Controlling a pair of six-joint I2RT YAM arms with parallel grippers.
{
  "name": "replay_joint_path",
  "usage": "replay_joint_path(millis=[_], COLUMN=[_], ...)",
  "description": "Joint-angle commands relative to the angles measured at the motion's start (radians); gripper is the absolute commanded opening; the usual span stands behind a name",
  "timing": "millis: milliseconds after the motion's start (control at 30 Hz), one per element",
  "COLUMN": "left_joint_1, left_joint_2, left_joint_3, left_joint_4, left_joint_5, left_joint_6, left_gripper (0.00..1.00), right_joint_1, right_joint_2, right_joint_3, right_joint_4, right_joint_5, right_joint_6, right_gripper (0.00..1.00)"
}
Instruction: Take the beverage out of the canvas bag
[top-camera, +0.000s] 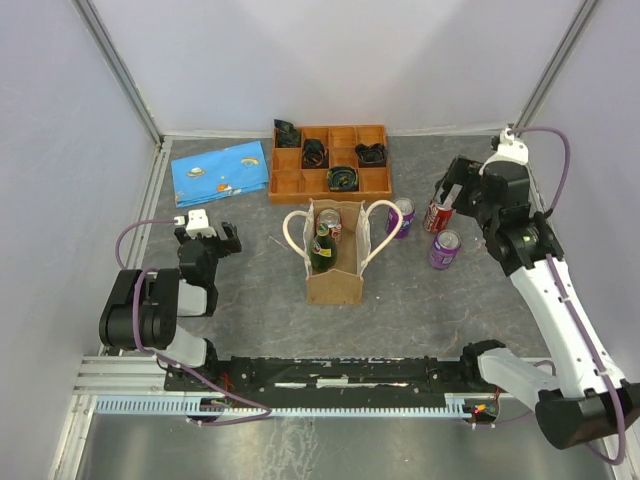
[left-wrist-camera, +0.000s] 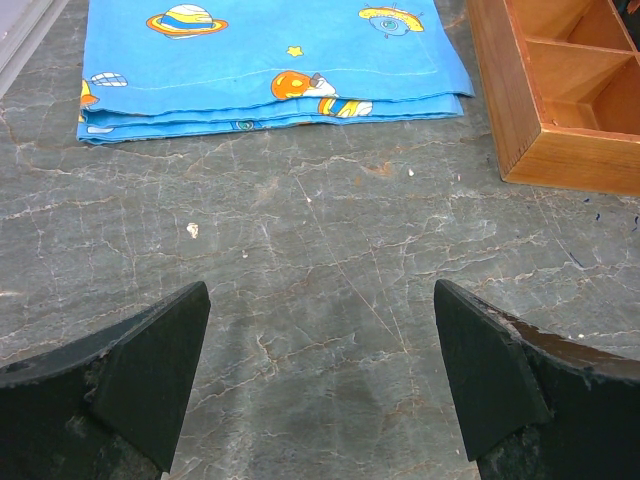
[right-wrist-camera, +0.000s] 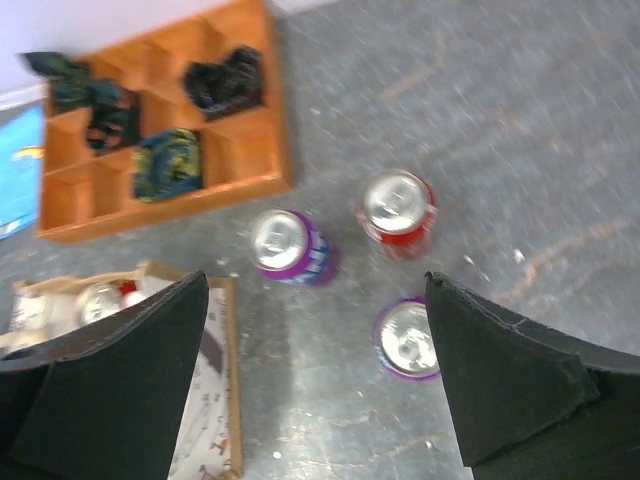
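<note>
The tan canvas bag (top-camera: 335, 278) stands upright mid-table, its cream rope handles looped out to either side. Inside it are a green bottle (top-camera: 321, 249) and a silver-topped can (top-camera: 330, 221). To its right three cans stand on the table: one purple (top-camera: 401, 215), one red (top-camera: 438, 215), one purple (top-camera: 445, 249). My right gripper (top-camera: 447, 192) hovers open above them, empty. The right wrist view shows its jaws (right-wrist-camera: 315, 285) wide apart over the purple can (right-wrist-camera: 285, 245), red can (right-wrist-camera: 397, 210) and nearer purple can (right-wrist-camera: 408, 338), with the bag's edge (right-wrist-camera: 228, 400) at left. My left gripper (top-camera: 208, 236) (left-wrist-camera: 320, 290) is open and empty near the table.
An orange-brown wooden compartment tray (top-camera: 285, 185) (right-wrist-camera: 170, 215) (left-wrist-camera: 520, 100) with dark items sits at the back. A folded blue patterned cloth (top-camera: 220, 172) (left-wrist-camera: 270, 50) lies to its left. White walls enclose the table.
</note>
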Motion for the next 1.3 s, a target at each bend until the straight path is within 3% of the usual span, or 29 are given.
replay_joint_path(millis=[0, 167, 300, 567, 1000, 1267], left_joint_1=[-0.003, -0.003, -0.003, -0.003, -0.003, -0.003], left_joint_2=[0.006, 0.006, 0.006, 0.006, 0.005, 0.006], left_joint_3=[0.023, 0.023, 0.023, 0.023, 0.023, 0.023], left_joint_4=[0.041, 0.041, 0.040, 0.041, 0.040, 0.041], left_joint_5=[-0.004, -0.003, -0.003, -0.004, -0.004, -0.003], left_joint_6=[0.043, 0.043, 0.044, 0.043, 0.044, 0.044], left_gripper=[0.99, 0.99, 0.99, 0.99, 0.99, 0.99], right_joint_1=[0.110, 0.278, 0.372, 0.530, 0.631, 0.667], right_joint_2=[0.004, 0.085, 0.166, 0.371, 0.467, 0.508], right_joint_3=[0.114, 0.242, 0.338, 0.476, 0.370, 0.287], right_joint_4=[0.070, 0.048, 0.037, 0.000, 0.025, 0.109], right_joint_5=[-0.016, -0.026, -0.043, -0.013, -0.012, -0.059], right_joint_6=[-0.091, -0.155, -0.186, -0.224, -0.222, -0.272], right_gripper=[0.95, 0.94, 0.99, 0.99, 0.99, 0.94])
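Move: The green bottle in the canvas bag lies about 28 cm to the right hand's left, some 2 cm nearer the base and roughly 19 cm below. The red can sharing the bag stands about 6 cm beyond the bottle. Of the cans already out, one purple can stands nearly under the hand, the other about 7 cm ahead and 9 cm left. From the idle left hand, the bottle is about 29 cm right and 6 cm back, at nearly its height. The empty right hand leaves the cans already set out and swings about 27 cm left in an arc to above the canvas bag, rising some 8 cm on the way, then sinking about 12 cm towards the green bottle and easing slightly back at the end. As it travels, the wrist turns about 45 degrees counter-clockwise, and the fingers stay wide open, still above the bag's contents and touching neither bottle nor can. ##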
